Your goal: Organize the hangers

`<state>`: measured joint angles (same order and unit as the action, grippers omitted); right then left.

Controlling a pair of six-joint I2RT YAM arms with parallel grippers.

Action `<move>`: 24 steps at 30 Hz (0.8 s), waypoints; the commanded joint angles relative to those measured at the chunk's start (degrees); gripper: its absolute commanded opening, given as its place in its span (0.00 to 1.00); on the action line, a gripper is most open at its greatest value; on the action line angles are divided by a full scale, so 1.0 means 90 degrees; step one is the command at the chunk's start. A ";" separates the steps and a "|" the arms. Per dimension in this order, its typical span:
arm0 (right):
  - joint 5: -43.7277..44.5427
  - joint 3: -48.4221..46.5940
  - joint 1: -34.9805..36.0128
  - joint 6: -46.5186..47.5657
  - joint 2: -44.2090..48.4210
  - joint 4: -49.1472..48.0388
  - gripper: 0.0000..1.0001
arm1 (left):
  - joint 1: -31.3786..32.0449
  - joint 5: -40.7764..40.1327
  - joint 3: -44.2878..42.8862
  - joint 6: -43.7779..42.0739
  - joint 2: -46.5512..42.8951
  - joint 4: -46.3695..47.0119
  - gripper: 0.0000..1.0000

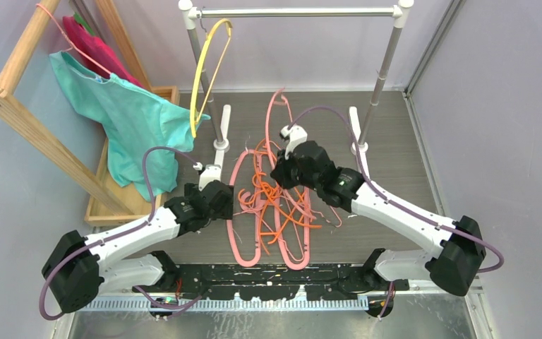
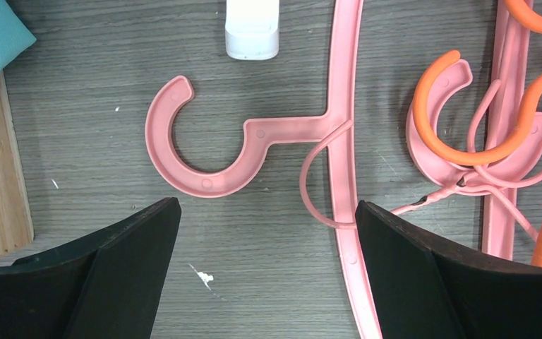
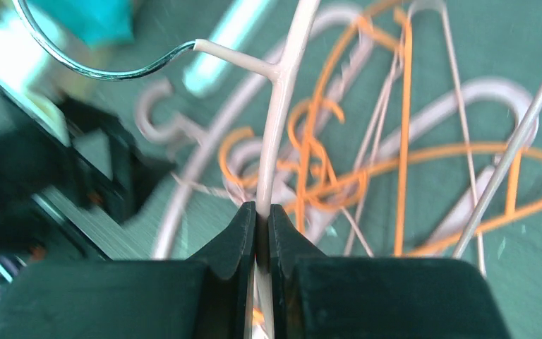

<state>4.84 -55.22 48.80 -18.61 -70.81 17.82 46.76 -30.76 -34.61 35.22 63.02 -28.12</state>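
A tangle of pink and orange hangers (image 1: 275, 205) lies on the table between my arms. My right gripper (image 3: 262, 212) is shut on the thin stem of a pale pink hanger (image 3: 282, 106) with a metal hook (image 3: 77, 67). In the top view that hanger (image 1: 276, 113) rises from the right gripper (image 1: 281, 173) toward the rack. My left gripper (image 2: 268, 212) is open and low over the table. A flat pink hanger's hook (image 2: 205, 155) lies just ahead of it, and that hanger's bar (image 2: 346, 141) passes beside the right finger. A yellow hanger (image 1: 208, 70) hangs on the rail (image 1: 296, 12).
A wooden frame (image 1: 21, 106) leans at the left, carrying a pink hanger with teal and magenta garments (image 1: 123, 113). The rack's white feet (image 1: 220, 134) and posts (image 1: 388, 56) stand behind the pile. Grey walls close in left and right.
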 commanded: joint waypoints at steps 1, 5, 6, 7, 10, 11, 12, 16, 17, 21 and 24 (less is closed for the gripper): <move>0.0124 -0.0769 -0.0364 -0.0764 0.0045 -0.1475 0.03 | -0.0028 -0.0127 0.0104 0.0143 -0.0240 0.0023 0.98; -0.0462 -0.1511 -0.0875 -0.1607 -0.0524 -0.2855 0.03 | -0.0029 -0.0095 0.0106 0.0158 -0.0342 -0.0073 0.98; -0.0515 -0.1715 -0.0963 -0.1773 -0.0678 -0.3157 0.03 | -0.0028 -0.0102 0.0103 0.0167 -0.0372 -0.0096 0.98; -0.0540 -0.1933 -0.1041 -0.1935 -0.0847 -0.3435 0.03 | -0.0027 -0.0101 0.0114 0.0177 -0.0418 -0.0122 0.98; -0.0705 -0.2676 -0.1184 -0.2299 -0.1444 -0.4194 0.03 | -0.0025 -0.0102 0.0144 0.0214 -0.0551 -0.0159 0.98; -0.0730 -0.2959 -0.1184 -0.2323 -0.1624 -0.4277 0.03 | -0.0026 -0.0108 0.0160 0.0229 -0.0581 -0.0171 0.98; -0.0796 -0.3240 -0.1190 -0.2385 -0.1818 -0.4343 0.03 | -0.0027 -0.0116 0.0171 0.0241 -0.0602 -0.0192 0.98; -0.0987 -0.4107 -0.1191 -0.2711 -0.2428 -0.4686 0.03 | -0.0029 -0.0167 0.0174 0.0233 -0.0632 -0.0227 0.98; -0.1016 -0.4273 -0.1189 -0.2746 -0.2547 -0.4719 0.03 | -0.0025 -0.0182 0.0170 0.0214 -0.0633 -0.0235 0.98; -0.1151 -0.4609 -0.1115 -0.2744 -0.2820 -0.4856 0.03 | -0.0027 -0.0265 0.0152 0.0172 -0.0610 -0.0314 0.98; -0.1331 -0.4889 -0.1019 -0.2599 -0.2990 -0.4764 0.03 | -0.0021 -0.0252 0.0207 0.0159 -0.0630 -0.0263 0.98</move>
<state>-4.23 -93.86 38.61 -42.26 -97.36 -19.07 46.76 -31.16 -33.19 36.62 58.30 -30.72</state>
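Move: The right hand already holds the thin pink hanger; the place it goes for, the rack's top bar near its left end, lies about 24 cm ahead, 9 cm left and 32 cm above. On that bar the yellow hanger hangs some 25 cm ahead and 19 cm left of the hand, 20 cm up. The hanger pile lies 18 cm below, about 2 cm back and 4 cm left. From the left hand the bar spot is roughly 27 cm ahead, 8 cm right, 44 cm up. The right hand, still pinching the pink hanger, rises about 27 cm and forward-left towards the bar, rolling some 50 degrees. ##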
